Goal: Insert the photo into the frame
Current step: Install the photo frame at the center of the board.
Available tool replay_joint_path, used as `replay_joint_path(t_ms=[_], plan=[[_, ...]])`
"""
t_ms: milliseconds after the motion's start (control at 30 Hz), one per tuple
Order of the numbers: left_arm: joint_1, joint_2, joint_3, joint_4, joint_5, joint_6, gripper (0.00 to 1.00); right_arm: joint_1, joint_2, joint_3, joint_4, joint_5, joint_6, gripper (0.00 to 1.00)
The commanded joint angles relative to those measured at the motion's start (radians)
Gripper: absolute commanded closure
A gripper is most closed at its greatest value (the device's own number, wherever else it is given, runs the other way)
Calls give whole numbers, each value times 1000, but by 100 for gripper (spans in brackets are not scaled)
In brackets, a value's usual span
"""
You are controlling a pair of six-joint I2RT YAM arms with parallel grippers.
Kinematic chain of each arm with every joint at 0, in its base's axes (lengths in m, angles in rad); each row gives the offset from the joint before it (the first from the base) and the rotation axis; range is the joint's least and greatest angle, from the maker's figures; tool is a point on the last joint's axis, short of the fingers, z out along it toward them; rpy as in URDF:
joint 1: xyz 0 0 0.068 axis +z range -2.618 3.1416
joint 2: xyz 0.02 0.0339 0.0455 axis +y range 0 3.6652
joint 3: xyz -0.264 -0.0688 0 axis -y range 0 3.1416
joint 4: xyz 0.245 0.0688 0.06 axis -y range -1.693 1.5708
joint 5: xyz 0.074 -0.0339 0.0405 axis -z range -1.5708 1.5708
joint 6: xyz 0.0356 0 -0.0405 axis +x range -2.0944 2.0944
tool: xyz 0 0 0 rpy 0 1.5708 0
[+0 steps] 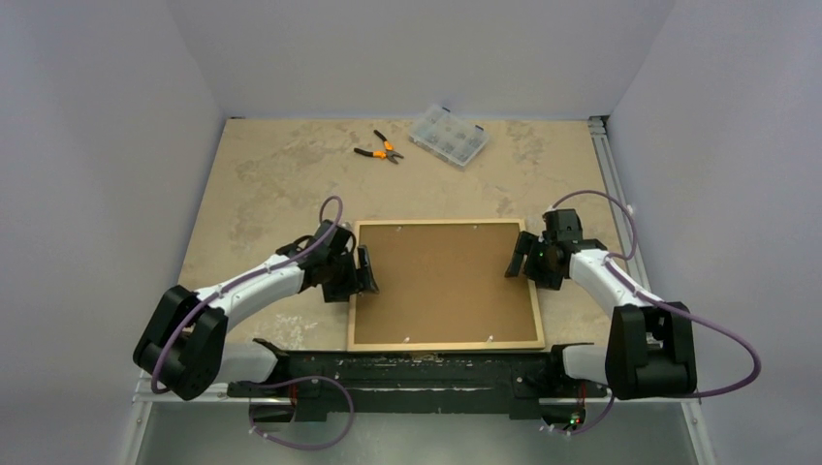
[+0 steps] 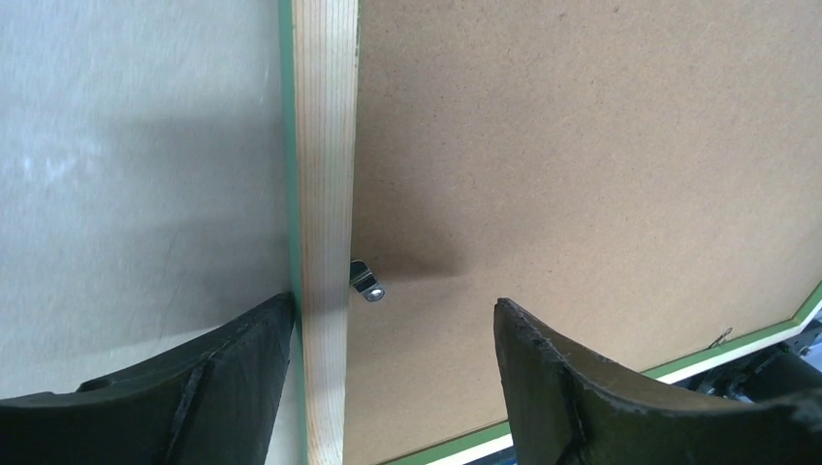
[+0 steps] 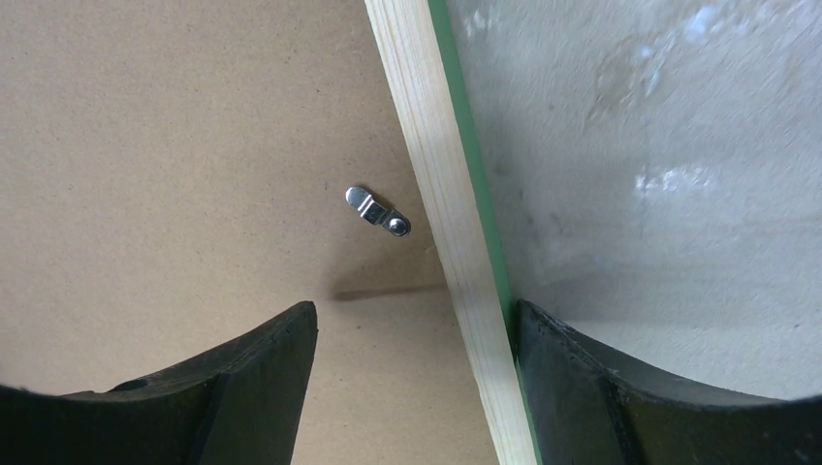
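Note:
The frame [image 1: 446, 344] lies back up in the middle of the table, its pale wood rim around a brown fibreboard backing sheet [image 1: 446, 281]. The photo is hidden. My left gripper [image 1: 361, 271] straddles the frame's left rail [image 2: 325, 194]. In the left wrist view the gripper [image 2: 393, 302] is open, one finger against the rail's green outer edge and the other over the backing. My right gripper [image 1: 519, 260] straddles the right rail [image 3: 436, 194] the same way. In the right wrist view that gripper [image 3: 417, 307] is open too. A small metal turn clip [image 2: 366, 283] [image 3: 378, 211] sits by each rail.
Orange-handled pliers [image 1: 380, 150] and a clear plastic parts box [image 1: 448, 136] lie at the back of the table. Grey walls close in the left, back and right sides. A metal rail [image 1: 606, 165] runs along the right edge.

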Motion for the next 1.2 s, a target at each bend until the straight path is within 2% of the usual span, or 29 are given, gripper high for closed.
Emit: replay_joint_path(t_ms=[0, 100, 300, 400, 600, 667, 933, 1167], plan=[[-42, -75, -12, -28, -25, -109, 28, 37, -34, -9, -62, -136, 62, 28], [-43, -58, 40, -107, -126, -108, 28, 37, -20, 9, -60, -125, 61, 28], [-39, 62, 123, -153, -218, -128, 35, 38, 8, 7, -56, -115, 49, 28], [-35, 125, 158, -190, -258, -122, 36, 37, 7, -1, -50, -120, 51, 28], [-22, 174, 152, -208, -310, -124, 37, 37, 9, 2, -52, -122, 49, 28], [-20, 162, 137, -209, -322, -125, 43, 37, 11, 1, -50, -125, 48, 28], [-19, 122, 88, -177, -321, -106, 75, 37, 11, 2, -50, -124, 48, 28], [-19, 130, 66, -135, -274, -70, 100, 38, 22, 11, -44, -136, 52, 27]])
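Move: The photo frame's left rail runs about 2 cm to the left hand's left, level fore and aft, a centimetre below; a metal clip sits some 2 cm ahead and 1 cm left. The near rail's middle is roughly 14 cm back and 19 cm right. From the right hand, the right rail is about 2 cm right, level, just below, its outer finger against it; a clip lies 3 cm ahead, 1 cm left. Left hand works about 4 cm left and closes, pinching the left rail; right hand eases 2 cm back-left. ##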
